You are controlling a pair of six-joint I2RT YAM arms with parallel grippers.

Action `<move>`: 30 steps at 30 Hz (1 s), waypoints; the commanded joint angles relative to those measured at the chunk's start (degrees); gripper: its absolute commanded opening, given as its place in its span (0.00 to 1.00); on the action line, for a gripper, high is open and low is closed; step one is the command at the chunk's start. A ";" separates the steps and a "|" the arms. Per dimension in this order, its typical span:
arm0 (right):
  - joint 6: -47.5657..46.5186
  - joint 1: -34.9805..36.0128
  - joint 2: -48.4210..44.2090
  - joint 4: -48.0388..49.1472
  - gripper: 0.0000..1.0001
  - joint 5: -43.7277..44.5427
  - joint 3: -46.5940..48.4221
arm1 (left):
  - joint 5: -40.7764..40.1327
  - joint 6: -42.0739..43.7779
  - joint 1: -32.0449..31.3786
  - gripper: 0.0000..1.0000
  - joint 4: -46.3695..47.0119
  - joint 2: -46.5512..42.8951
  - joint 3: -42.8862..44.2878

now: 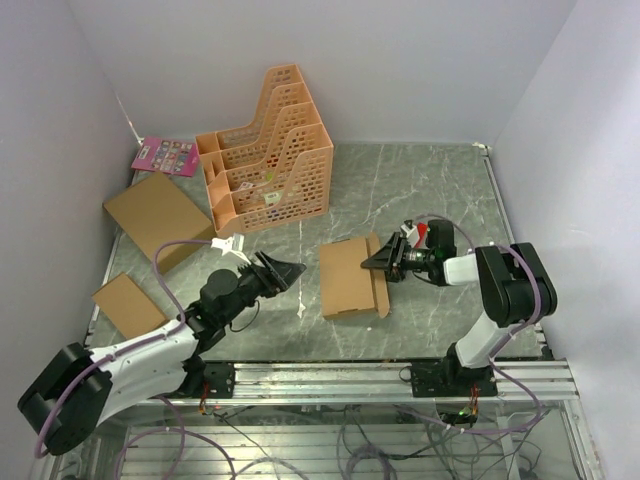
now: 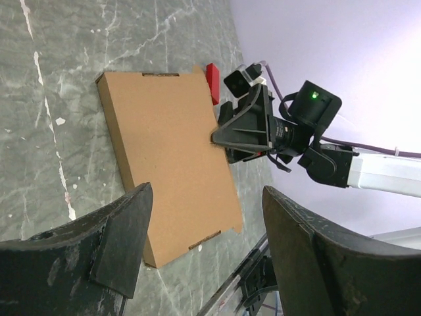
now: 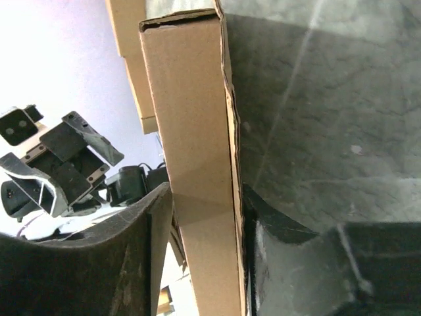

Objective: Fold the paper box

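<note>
The paper box (image 1: pixel 350 278) lies flat and closed on the grey marble table, a shallow brown cardboard rectangle. My right gripper (image 1: pixel 378 262) is at its right long edge. In the right wrist view its jaws (image 3: pixel 205 197) straddle the box's narrow side wall (image 3: pixel 197 164), and both fingers are opening to let go of the cardboard. My left gripper (image 1: pixel 285 270) hovers to the box's left, apart from it. It is open (image 2: pixel 207 194) with nothing between the fingers. Beyond them the left wrist view shows the box top (image 2: pixel 168 151) and the right gripper (image 2: pixel 230 135) at its far edge.
An orange file rack (image 1: pixel 268 150) stands at the back. A larger flat cardboard box (image 1: pixel 158 218) and a smaller one (image 1: pixel 128 303) lie at the left, with a pink card (image 1: pixel 165 155) behind them. A red object (image 2: pixel 212 82) sits by the right gripper. A metal rail (image 1: pixel 380 378) borders the near edge.
</note>
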 commanded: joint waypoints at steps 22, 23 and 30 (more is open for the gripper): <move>-34.27 1.02 -7.65 -38.03 0.98 16.81 14.19 | 2.18 3.74 -0.01 0.76 -12.20 -2.35 5.93; -34.27 0.71 -8.38 -38.55 0.99 19.04 14.13 | 2.02 4.06 -0.01 0.76 -13.01 -2.96 6.05; -44.63 -3.21 -15.35 -37.84 1.00 20.16 15.71 | 2.01 5.56 -0.04 0.76 -12.88 -4.38 6.00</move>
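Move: The paper box lies just off the right hand, its right edge between the fingers: its middle is about 6 cm left, 4 cm back and 3 cm lower. Its side flap sits some 3 cm behind the hand and 3 cm below; the red block is roughly 10 cm to the hand's right, 6 cm ahead and 5 cm lower. From the left hand, the box is about 13 cm right, 1 cm back and 11 cm down. The paper box's right edge is let down and released: the right hand sinks about 2 cm while its fingers, already slightly loosened around the edge, spread wide. It then rises again and draws off to the right by about 5 cm and a little forward, clear of the box and side flap, the fingers tipping some 30 degrees further down. ##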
